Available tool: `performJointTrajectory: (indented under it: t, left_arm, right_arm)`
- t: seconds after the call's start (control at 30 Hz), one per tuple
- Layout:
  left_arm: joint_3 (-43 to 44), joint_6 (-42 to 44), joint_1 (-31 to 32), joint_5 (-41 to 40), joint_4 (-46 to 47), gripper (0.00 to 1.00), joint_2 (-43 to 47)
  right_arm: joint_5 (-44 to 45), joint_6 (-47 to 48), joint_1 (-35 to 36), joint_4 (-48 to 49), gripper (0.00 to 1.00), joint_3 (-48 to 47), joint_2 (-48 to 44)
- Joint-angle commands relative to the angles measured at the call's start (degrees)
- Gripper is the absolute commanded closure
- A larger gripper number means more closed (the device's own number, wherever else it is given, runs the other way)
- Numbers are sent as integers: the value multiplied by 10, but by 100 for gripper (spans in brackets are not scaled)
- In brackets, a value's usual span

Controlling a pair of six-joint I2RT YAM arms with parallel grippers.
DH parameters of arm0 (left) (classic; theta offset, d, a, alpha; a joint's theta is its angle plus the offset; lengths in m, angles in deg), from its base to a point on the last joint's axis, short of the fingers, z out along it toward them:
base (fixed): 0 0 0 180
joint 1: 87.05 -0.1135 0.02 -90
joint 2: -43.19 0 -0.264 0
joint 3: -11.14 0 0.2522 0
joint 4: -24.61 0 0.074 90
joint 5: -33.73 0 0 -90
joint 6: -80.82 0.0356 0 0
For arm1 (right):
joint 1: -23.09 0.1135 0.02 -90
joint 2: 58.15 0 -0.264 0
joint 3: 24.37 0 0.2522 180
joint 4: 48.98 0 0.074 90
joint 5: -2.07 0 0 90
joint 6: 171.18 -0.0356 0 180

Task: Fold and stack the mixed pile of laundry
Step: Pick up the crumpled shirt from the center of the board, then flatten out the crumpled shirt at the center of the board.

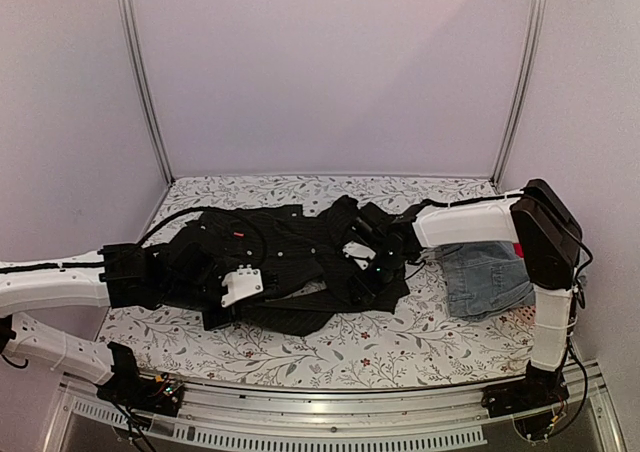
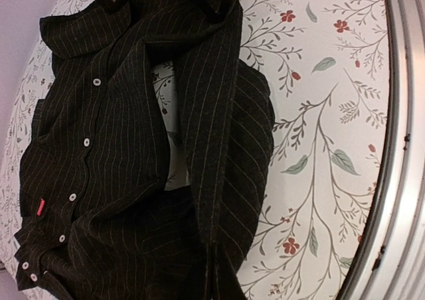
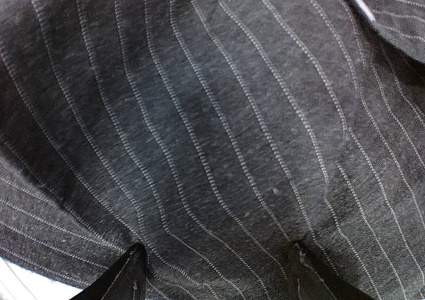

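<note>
The black pinstriped button shirt (image 1: 290, 252) lies spread across the middle of the flowered table. My left gripper (image 1: 255, 290) rests at its near left edge, shut on a fold of the shirt (image 2: 119, 147). In the left wrist view its fingers are hidden and the cloth gathers to a pinch at the bottom centre. My right gripper (image 1: 372, 272) presses down on the shirt's right side. There its dark fingertips (image 3: 133, 277) stand wide apart, dug into the pinstriped cloth (image 3: 212, 114), open around it. A faded light-blue denim piece (image 1: 488, 277) lies to the right, under the right arm.
A metal rail (image 1: 300, 397) runs along the table's near edge, close to the shirt's hem (image 2: 392, 147). A pink perforated basket corner (image 1: 522, 319) shows beside the denim. White walls with metal posts (image 1: 145, 92) close in the back and sides.
</note>
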Motion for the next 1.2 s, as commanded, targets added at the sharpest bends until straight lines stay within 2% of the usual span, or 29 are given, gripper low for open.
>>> performJointTrajectory:
  t: [0.0,0.03,0.13,0.2,0.33,0.43,0.53,0.6,0.67,0.8,0.9,0.97,1.07,1.17]
  left_arm:
    - [-8,-18,5,-21,-10,100,13]
    - [-7,-22,6,-29,-11,100,16]
    - [-9,-29,1,-61,-12,100,36]
    - [-11,-30,-4,-82,-11,100,58]
    - [-5,-20,-6,-123,-7,100,89]
    - [5,-2,-3,-60,-44,100,80]
    - [-3,-8,14,-37,-75,100,50]
    - [-5,-12,26,-66,-67,100,49]
    - [14,-26,17,-130,-36,100,69]
    - [42,-37,-55,-231,83,100,144]
    - [99,-66,-167,-191,118,100,152]
    - [146,-87,-218,-183,125,100,130]
    - [214,-96,-247,-199,146,100,95]
    - [278,-123,-262,-245,186,100,70]
  right_arm:
    - [91,-24,-1,-18,42,18,8]
    - [102,-26,-3,-21,46,16,2]
    - [117,-28,-20,-28,81,7,-23]
    - [115,-27,-39,-31,98,-8,-42]
    - [87,-28,-81,-36,100,-69,-80]
    - [28,-34,-116,-46,100,-130,-98]
    - [-15,-42,-150,-56,100,-165,-101]
    - [-29,-44,-164,-62,100,-186,-101]
    - [-31,-42,-174,-69,100,-206,-102]
    - [-35,-53,-201,-71,100,-245,-124]
    - [-38,-62,-217,-67,100,-296,-135]
    - [-47,-60,-219,-79,100,-353,-127]
    - [-64,-51,-219,-103,100,-466,-100]
    - [-86,-39,-219,-113,100,-537,-80]
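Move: The right hand's open fingers straddle the right end of the crumpled shirt, which lies about 1 cm ahead, 2 cm to the right and 1 cm lower. The shirt's middle is some 9 cm farther out and 11 cm left of this hand, the jeans roughly 25 cm right and 4 cm ahead. The left hand already holds the near-left edge; from it the right end is about 10 cm ahead, 25 cm right and 11 cm below. Edging forward and to the right along the table, the right hand shuts its fingers on the shirt's right end, then sweeps up about 36 cm, forward as well, its fingertips swinging up. The left hand keeps its grip, bobs a few centimetres up and back, then climbs steeply some 27 cm in all, also going forward and left, tipping up and turning counter-clockwise. ##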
